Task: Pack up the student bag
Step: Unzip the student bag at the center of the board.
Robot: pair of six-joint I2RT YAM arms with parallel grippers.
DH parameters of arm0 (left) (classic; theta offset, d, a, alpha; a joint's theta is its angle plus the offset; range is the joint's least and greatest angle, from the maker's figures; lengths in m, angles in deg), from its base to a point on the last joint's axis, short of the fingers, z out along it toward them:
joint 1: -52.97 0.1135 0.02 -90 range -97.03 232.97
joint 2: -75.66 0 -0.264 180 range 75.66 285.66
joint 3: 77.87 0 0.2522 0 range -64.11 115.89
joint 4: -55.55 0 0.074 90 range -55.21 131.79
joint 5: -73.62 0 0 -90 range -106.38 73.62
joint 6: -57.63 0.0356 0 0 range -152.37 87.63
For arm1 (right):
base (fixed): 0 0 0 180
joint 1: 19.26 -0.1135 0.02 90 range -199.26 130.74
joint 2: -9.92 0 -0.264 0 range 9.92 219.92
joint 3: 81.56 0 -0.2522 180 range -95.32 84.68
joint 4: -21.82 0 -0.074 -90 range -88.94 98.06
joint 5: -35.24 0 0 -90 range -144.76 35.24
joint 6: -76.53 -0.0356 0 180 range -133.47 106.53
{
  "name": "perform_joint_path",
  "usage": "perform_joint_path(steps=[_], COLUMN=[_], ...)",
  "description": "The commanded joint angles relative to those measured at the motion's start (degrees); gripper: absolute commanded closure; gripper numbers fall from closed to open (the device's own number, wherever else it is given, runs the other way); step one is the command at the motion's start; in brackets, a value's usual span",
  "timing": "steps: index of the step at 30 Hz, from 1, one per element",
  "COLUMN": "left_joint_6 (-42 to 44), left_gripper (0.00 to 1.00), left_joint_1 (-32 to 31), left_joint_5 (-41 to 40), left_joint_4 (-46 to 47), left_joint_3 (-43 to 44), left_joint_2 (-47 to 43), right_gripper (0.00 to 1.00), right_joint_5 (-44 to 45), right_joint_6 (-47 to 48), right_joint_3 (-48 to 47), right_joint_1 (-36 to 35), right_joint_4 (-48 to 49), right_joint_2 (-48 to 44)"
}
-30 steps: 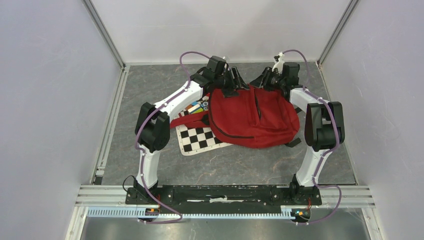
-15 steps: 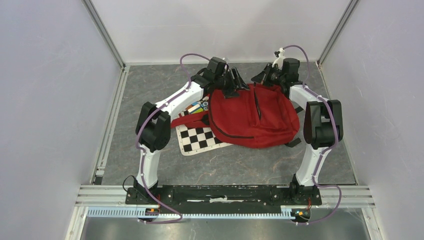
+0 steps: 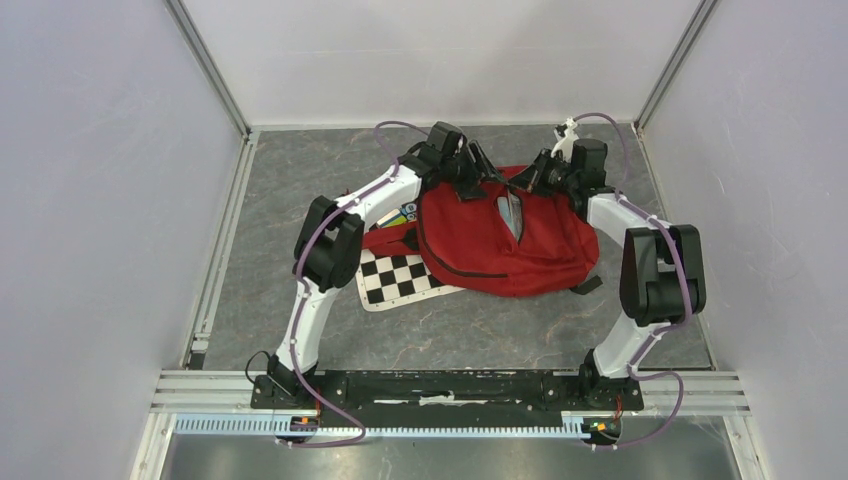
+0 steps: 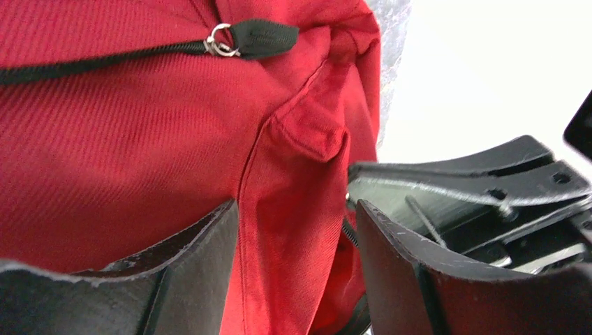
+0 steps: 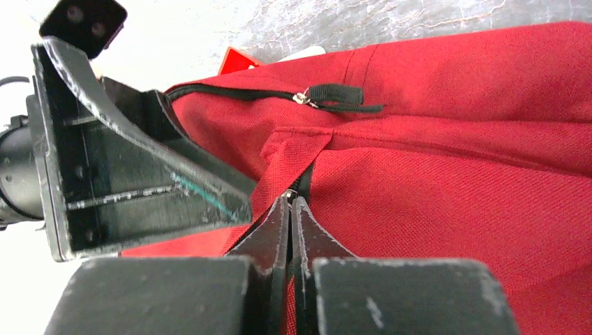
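The student bag (image 3: 480,245), a red backpack, lies in the middle of the table with its top toward the far wall. A short grey slit (image 3: 512,212) shows in its black zipper line. My left gripper (image 3: 480,172) is at the bag's top edge, and a thick fold of red fabric (image 4: 293,174) fills the space between its jaws. My right gripper (image 3: 536,180) faces it from the right. Its jaws are pressed together on a small metal zipper pull (image 5: 290,194) at their tips. A second zipper pull (image 5: 334,95) lies loose above.
A black-and-white checkerboard card (image 3: 398,278) lies partly under the bag's left side, with a red shoulder strap (image 3: 385,240) across it. A black strap end (image 3: 588,285) sticks out at the bag's right. Metal frame rails and pale walls enclose the grey table (image 3: 300,200).
My right gripper has shut on the zipper pull. Both arms have shifted slightly right, the bag's top has bunched between them, and a grey slit now shows along the zipper.
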State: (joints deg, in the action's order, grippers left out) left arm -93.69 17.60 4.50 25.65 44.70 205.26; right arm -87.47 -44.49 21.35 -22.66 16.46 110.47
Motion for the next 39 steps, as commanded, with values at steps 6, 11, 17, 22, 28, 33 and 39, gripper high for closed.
perform_joint_path(steps=[6,11,17,22,28,33,39], left_joint_6=[-1.68,0.90,2.87,2.57,0.32,-0.33,-3.05], left_gripper=[0.30,0.35,0.61,0.81,0.95,0.98,0.98], left_joint_1=[-0.40,-0.82,-1.21,-1.27,-1.27,-1.27,-1.28], left_joint_5=[-2.27,-4.34,-6.08,-5.29,-6.80,-8.65,-11.63], left_joint_4=[0.99,-6.19,-9.26,-7.66,-2.91,-0.39,7.66], left_joint_3=[10.19,17.04,20.01,20.82,20.74,20.11,14.15], left_joint_2=[4.57,8.06,9.65,10.49,10.37,9.79,6.40], right_gripper=[1.00,1.00,1.00,1.00,1.00,1.00,1.00], right_joint_5=[0.10,-0.05,0.06,0.10,0.59,1.85,3.51], right_joint_6=[-2.99,-2.38,-0.27,2.16,3.81,4.12,4.57], right_joint_3=[3.20,3.42,3.22,2.21,2.18,4.47,7.97], right_joint_1=[-2.21,-2.89,-3.94,-4.57,-5.45,-5.65,-5.64], right_joint_4=[3.48,3.29,1.92,-0.74,-4.45,-5.91,-7.69], right_joint_2=[-4.79,-5.76,-5.93,-6.31,-8.70,-11.98,-16.25])
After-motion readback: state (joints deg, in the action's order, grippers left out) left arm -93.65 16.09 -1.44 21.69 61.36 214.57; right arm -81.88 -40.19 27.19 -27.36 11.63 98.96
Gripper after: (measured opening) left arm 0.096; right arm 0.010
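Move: The red fold at the far end of the front-pocket zip lies about 3 cm ahead and 2 cm right of the open left hand, roughly level with it. The right hand already holds the zip pull; the fold is some 2 cm ahead and 1 cm left of it. The pocket slit's near end lies about 11 cm back and 2 cm right of the right hand, a few cm lower, the long zip's near end some 18 cm back and 1 cm left. Forward and a little right, the left hand hops about 3 cm over the bag, dips, and closes to pinch the red fold at the zip's far end, then draws it slightly farther forward and right. The right fingers stay shut on the pull, edging left and back at first; once the fold is pinched they haul back and up, away from the left hand, ending some 4 cm back. ##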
